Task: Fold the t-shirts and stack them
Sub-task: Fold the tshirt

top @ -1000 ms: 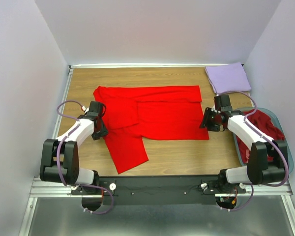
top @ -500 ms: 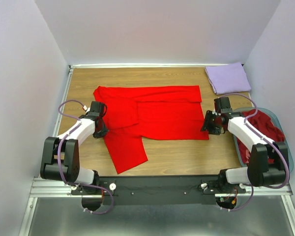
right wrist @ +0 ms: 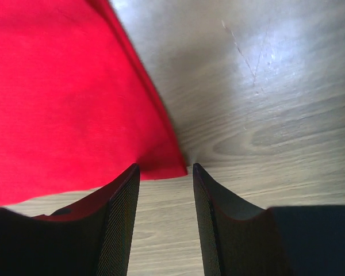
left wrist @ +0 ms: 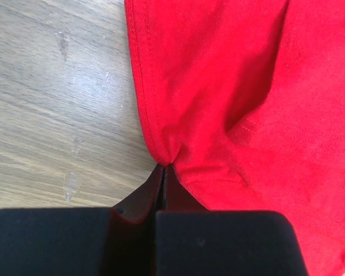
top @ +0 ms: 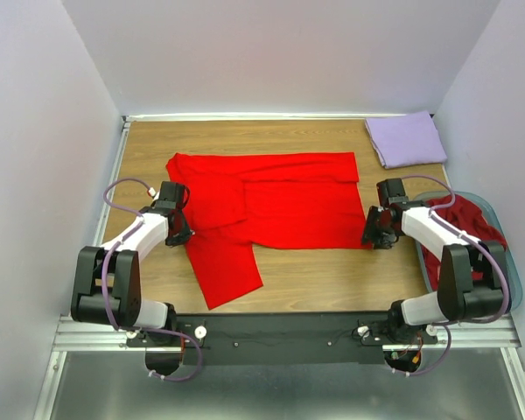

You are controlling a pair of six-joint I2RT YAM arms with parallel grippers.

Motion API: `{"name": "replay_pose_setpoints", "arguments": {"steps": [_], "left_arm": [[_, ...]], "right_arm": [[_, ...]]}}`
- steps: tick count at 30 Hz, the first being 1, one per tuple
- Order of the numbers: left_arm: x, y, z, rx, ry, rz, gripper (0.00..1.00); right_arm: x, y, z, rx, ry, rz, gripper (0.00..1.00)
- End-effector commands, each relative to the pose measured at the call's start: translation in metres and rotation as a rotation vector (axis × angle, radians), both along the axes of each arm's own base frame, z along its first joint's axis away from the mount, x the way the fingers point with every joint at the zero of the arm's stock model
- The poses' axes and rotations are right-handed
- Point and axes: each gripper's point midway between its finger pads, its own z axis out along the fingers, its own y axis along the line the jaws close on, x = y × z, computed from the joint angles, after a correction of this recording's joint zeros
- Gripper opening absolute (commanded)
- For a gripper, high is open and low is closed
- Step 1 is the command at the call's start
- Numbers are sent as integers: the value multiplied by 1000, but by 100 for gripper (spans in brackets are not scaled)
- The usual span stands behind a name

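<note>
A bright red t-shirt [top: 271, 206] lies spread on the wooden table, partly folded, with one flap reaching toward the near edge. My left gripper [top: 182, 234] is shut on its left hem, where the cloth puckers at the fingertips [left wrist: 164, 167]. My right gripper [top: 374, 238] is open and low over the shirt's near right corner. That corner of the red t-shirt [right wrist: 161, 167] lies between the two fingers, which do not pinch it. A folded lavender t-shirt [top: 406, 138] rests at the back right. Maroon t-shirts [top: 462, 229] are heaped in the basket.
A teal-blue basket [top: 493, 204] stands at the right edge, beside the right arm. White walls enclose the table on the left, back and right. Bare wood [top: 332, 280] shows in front of the red t-shirt.
My left gripper has shut on the red t-shirt's left hem. My right gripper has shifted slightly left and nearer, down to the shirt's near right corner, its jaws a little narrower.
</note>
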Motion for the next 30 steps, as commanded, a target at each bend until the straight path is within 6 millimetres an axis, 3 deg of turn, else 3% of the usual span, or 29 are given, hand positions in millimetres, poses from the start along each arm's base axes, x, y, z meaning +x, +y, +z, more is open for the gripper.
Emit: {"name": "replay_pose_setpoints", "arguments": {"steps": [1, 6, 10, 16, 21, 30], "left_arm": [[-3, -6, -1, -26, -8, -33, 0], [-2, -6, -1, -30, -17, -38, 0], [-1, -7, 0, -32, -20, -39, 0], [1, -4, 10, -37, -43, -31, 0], [1, 2, 17, -50, -40, -21, 0], [28, 11, 59, -61, -120, -17, 0]], "right_arm": [[-8, -6, -14, -30, 46, -43, 49], [-12, -1, -24, -6, 70, -44, 48], [-17, -2, -28, -8, 85, -49, 40], [-14, -4, -17, -15, 41, -53, 1], [-6, -5, -3, -23, 10, -41, 0], [45, 7, 41, 23, -89, -17, 0]]}}
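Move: The shirt's near right corner lies between the right hand's open fingers, about 1 cm below them. From that hand the shirt's far right corner is some 23 cm ahead and 4 cm left, the purple folded shirt some 27 cm ahead and 8 cm right. The left hand already pinches the shirt's left edge; from it the far left corner is about 19 cm ahead and 4 cm left, the loose sleeve's middle about 10 cm back and 8 cm right. The shirt's near right corner is pinched as the right hand settles just under 1 cm lower and shuts its fingers on it, then lifts it up and forward, a good 2 cm each way, towards the far edge. The left hand keeps its shut grip on the left edge, waits almost still, then rises about 3 cm, easing slightly forward and left. ##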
